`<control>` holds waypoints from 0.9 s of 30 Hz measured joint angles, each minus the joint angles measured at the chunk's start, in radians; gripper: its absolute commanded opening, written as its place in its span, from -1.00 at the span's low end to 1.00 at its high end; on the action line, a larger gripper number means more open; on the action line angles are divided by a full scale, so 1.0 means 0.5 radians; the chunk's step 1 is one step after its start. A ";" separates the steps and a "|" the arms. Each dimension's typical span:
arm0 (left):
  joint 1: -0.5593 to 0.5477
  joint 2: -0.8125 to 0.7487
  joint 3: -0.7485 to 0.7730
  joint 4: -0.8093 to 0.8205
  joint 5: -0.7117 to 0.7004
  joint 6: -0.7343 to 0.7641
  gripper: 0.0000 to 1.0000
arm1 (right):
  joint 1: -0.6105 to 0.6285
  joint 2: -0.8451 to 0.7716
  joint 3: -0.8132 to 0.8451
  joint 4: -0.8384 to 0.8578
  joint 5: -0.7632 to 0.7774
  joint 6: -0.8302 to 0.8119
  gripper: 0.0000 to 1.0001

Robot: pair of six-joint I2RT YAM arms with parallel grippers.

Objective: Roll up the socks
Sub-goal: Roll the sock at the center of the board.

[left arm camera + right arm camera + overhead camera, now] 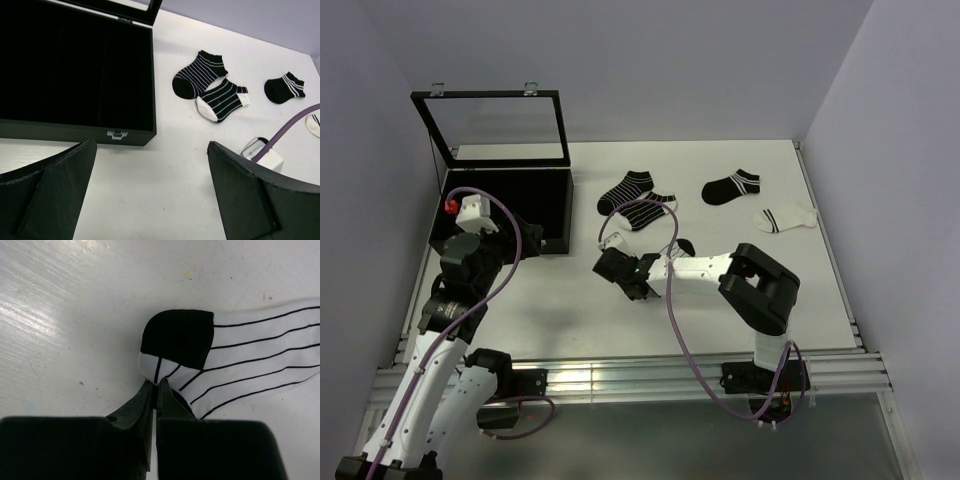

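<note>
My right gripper (159,390) is shut, pinching the edge of a white sock with thin black stripes and a black patch (240,360) that lies flat on the table. From above, this gripper (612,266) sits low at the table's middle, and the arm hides most of that sock. Only a black bit (685,246) and some of the striped white part show. Farther back lie a black striped sock (625,188) overlapping a white-toed striped one (648,211), a black sock (730,187) and a white sock (785,217). My left gripper (150,200) hangs open over bare table, holding nothing.
An open black box (510,205) with a glass lid (498,128) stands at the back left, its latch (115,134) facing my left gripper. A purple cable (672,300) loops off the right arm. Walls close in the table on three sides.
</note>
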 measured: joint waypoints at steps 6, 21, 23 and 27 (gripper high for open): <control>0.000 0.102 0.032 -0.008 0.091 -0.054 0.99 | -0.063 0.000 0.027 0.005 -0.134 0.009 -1.00; -0.185 0.388 0.034 0.073 0.356 -0.395 0.96 | -0.434 0.027 0.134 0.034 -1.010 0.120 -1.00; -0.241 0.417 0.020 0.117 0.353 -0.452 0.94 | -0.465 0.038 0.137 0.041 -1.118 0.130 -1.00; -0.351 0.491 -0.059 0.232 0.352 -0.575 0.92 | -0.546 0.056 0.137 0.082 -1.379 0.173 -1.00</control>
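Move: The right fingers are already shut on the black toe end of the striped white sock; its middle lies about 7 cm ahead and 5 cm right, at the same height. The white-toed black sock is some 21 cm straight ahead, and another black striped sock is roughly 26 cm ahead and 4 cm left. From the left hand, the striped white sock lies about 26 cm right, 4 cm ahead and 23 cm below. Right keeps its pinch, dragging the sock end 3–4 cm left, tilting nearly 40 degrees; left nears, 10 cm rightward, sinking. ##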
